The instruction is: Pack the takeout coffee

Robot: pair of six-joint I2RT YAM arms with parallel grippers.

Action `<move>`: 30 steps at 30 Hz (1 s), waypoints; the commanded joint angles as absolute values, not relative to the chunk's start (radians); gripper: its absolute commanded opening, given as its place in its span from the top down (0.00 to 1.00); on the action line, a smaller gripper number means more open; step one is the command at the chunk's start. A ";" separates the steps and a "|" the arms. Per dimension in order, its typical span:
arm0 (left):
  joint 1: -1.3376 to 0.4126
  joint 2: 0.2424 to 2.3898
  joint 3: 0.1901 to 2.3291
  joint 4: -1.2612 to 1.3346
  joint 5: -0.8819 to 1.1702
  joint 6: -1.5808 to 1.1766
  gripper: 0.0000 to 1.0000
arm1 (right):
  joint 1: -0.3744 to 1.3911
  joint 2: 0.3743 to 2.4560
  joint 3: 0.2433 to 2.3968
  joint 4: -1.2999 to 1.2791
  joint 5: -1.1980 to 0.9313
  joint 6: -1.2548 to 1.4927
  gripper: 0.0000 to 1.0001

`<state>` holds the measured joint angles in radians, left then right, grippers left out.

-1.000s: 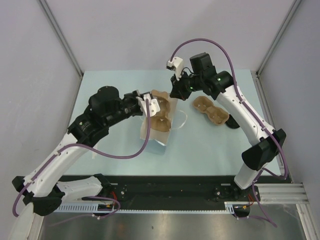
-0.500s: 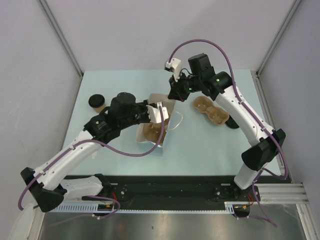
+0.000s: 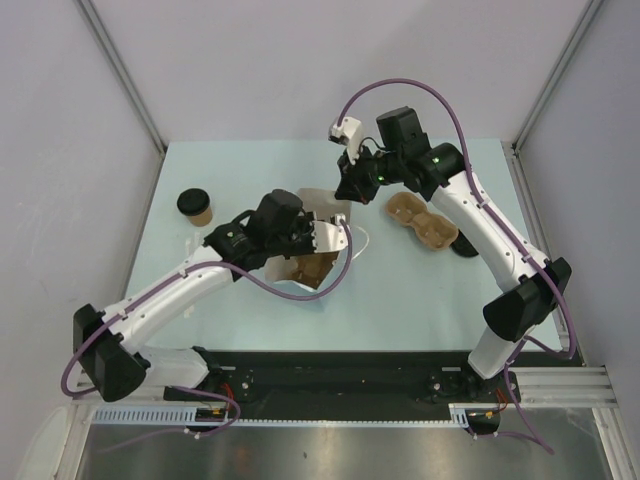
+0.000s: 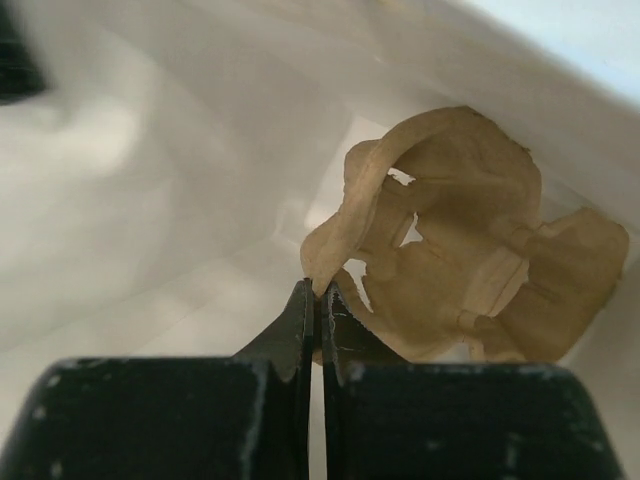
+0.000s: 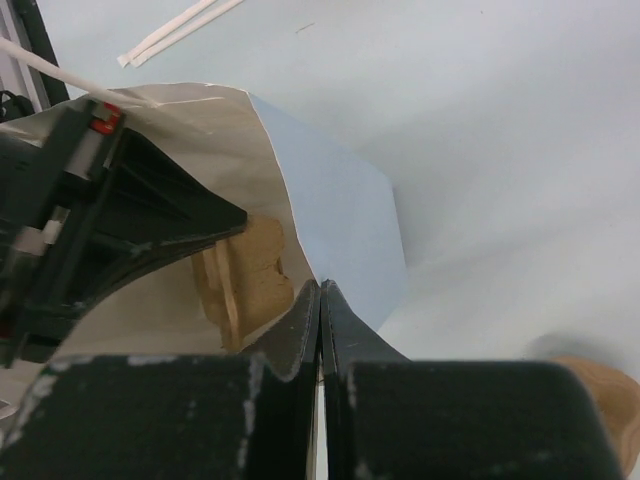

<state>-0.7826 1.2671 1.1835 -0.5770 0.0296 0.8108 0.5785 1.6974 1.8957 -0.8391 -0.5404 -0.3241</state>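
Observation:
The takeout coffee (image 3: 196, 206), a tan cup with a black lid, stands alone at the table's far left, away from both grippers. The light-blue bag (image 3: 322, 202) is held open at the centre. My left gripper (image 3: 318, 243) reaches into it, shut (image 4: 320, 288) on the edge of a brown pulp carrier (image 4: 470, 250) against the bag's white inside. My right gripper (image 3: 346, 190) is shut (image 5: 320, 286) on the bag's rim, blue wall (image 5: 340, 215) to its right. The carrier (image 5: 255, 270) and the left gripper's fingers (image 5: 150, 225) show inside the bag.
A second pulp carrier (image 3: 423, 222) lies on the table right of the bag, under my right arm; its edge (image 5: 600, 400) shows in the right wrist view. The bag's white handle (image 3: 360, 240) hangs off its right side. Two white strips (image 5: 180, 28) lie beyond the bag.
My left arm has swung right and down, carrying the pulp carrier from above the bag's mouth to inside it. That uncovered the coffee cup at the left. The right gripper has held still.

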 commanded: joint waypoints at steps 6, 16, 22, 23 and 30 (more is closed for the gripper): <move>-0.767 1.376 1.204 -0.652 0.058 0.761 1.00 | 0.572 1.689 1.904 -0.801 -0.611 -0.353 1.00; -0.704 1.462 1.259 -0.657 0.077 0.732 1.00 | 0.545 1.707 1.899 -0.799 -0.676 -0.359 1.00; -0.703 1.430 1.287 -0.647 0.072 0.713 0.54 | 0.528 1.720 1.896 -0.788 -0.701 -0.368 1.00; -0.703 1.421 1.295 -0.646 0.072 0.710 0.51 | 0.526 1.721 1.894 -0.788 -0.701 -0.376 1.00; -0.704 1.367 1.345 -0.652 0.080 0.677 0.30 | 0.520 1.729 1.890 -0.802 -0.707 -0.405 1.00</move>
<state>-0.7132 1.4315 1.2690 -0.6449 0.0669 0.7143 0.5270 1.7267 1.8847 -0.8314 -0.6731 -0.3782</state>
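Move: The left hand, already inside the paper bag, holds the cup carrier by one edge; the carrier's middle hangs about 7 cm below it and 2 cm to its right. The bag floor lies some 16 cm below, 2 cm to its left. The rim held by the right gripper is 5 cm ahead, 4 cm right and 8 cm up. From the right hand, the bag floor is about 5 cm back, 6 cm left and 24 cm down. Still pinching the carrier's edge, the left hand lowers it about 5 cm towards the bag floor, easing some 2 cm forward as the fingers tip about 10 degrees farther down. Then the fingers open to roughly two thirds, let go of the carrier and begin to rise. The right hand keeps its pinch on the rim, dipping about a centimetre. ##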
